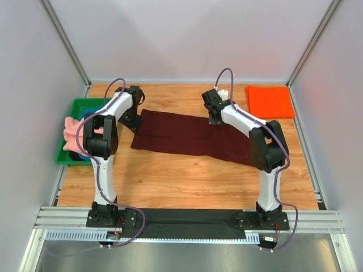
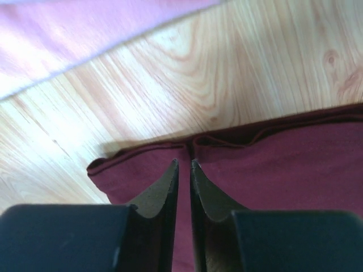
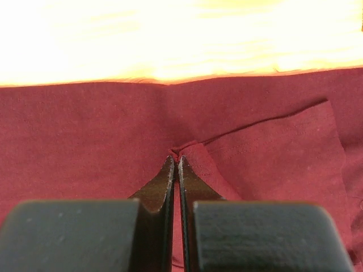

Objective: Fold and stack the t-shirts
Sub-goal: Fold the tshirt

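The dark maroon t-shirt (image 1: 187, 137) lies spread as a long band across the middle of the table. My left gripper (image 1: 134, 123) is down at its left edge. In the left wrist view the gripper (image 2: 184, 163) has its jaws a narrow slit apart, and the shirt's hemmed edge (image 2: 283, 164) puckers just ahead of the tips. My right gripper (image 1: 214, 118) sits at the shirt's far edge, right of centre. It (image 3: 174, 158) is shut on a small pinched fold of the maroon cloth (image 3: 85, 124). A folded orange t-shirt (image 1: 270, 101) lies at the back right.
A green tray (image 1: 76, 107) stands at the left edge, holding a bunched salmon-pink shirt (image 1: 71, 129) and a bit of blue cloth (image 1: 85, 154). Grey walls enclose the table on three sides. Bare wood shows in front of the maroon shirt.
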You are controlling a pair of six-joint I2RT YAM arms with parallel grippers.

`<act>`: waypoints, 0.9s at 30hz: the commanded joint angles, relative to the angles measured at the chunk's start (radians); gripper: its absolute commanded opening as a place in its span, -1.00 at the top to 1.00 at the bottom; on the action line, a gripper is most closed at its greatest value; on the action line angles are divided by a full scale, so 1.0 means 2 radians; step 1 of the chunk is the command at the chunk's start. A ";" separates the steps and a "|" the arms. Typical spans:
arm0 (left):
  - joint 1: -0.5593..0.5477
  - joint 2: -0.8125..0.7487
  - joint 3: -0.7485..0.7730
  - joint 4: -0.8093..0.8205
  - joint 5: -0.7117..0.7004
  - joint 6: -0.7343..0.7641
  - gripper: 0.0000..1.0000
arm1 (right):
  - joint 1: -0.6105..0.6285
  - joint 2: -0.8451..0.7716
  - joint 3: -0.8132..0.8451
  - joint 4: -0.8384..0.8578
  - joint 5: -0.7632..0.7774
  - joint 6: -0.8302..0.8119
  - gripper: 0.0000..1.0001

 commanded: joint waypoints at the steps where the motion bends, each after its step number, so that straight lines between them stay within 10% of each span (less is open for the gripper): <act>1: -0.003 -0.034 0.007 0.004 -0.039 0.008 0.62 | 0.003 0.006 0.022 0.026 0.018 0.005 0.99; 6: -0.003 -0.036 0.022 0.010 -0.036 0.035 0.59 | 0.004 0.016 0.023 0.025 0.019 0.013 0.99; 17: -0.057 -0.114 -0.058 0.104 -0.046 0.198 0.56 | -0.019 -0.023 0.030 -0.025 -0.051 -0.038 0.19; 27: -0.066 -0.086 -0.119 0.092 -0.039 0.209 0.57 | -0.098 -0.025 0.005 -0.029 -0.121 -0.080 0.16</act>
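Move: The left fingertips are at the maroon shirt's left edge; its near left corner lies about 6 cm back and 1 cm left of them, its far left corner some 10 cm ahead and 3 right, and the pink shirt in the bin roughly 16 cm left and 1 back. The right gripper has a pinched fold of the maroon shirt right at its tips, with the folded orange shirt about 20 cm right and 10 cm ahead. Raise the left gripper clear of the shirt's edge, about 5 cm up, then swing it right and back and bring it down over the near strip of the shirt's left end, turning some 30 degrees clockwise with the fingers kept slightly open. With the right, sink about 1 cm, open nearly halfway to let go of the pinched fold, then rise and move about 4 cm right over the shirt. ##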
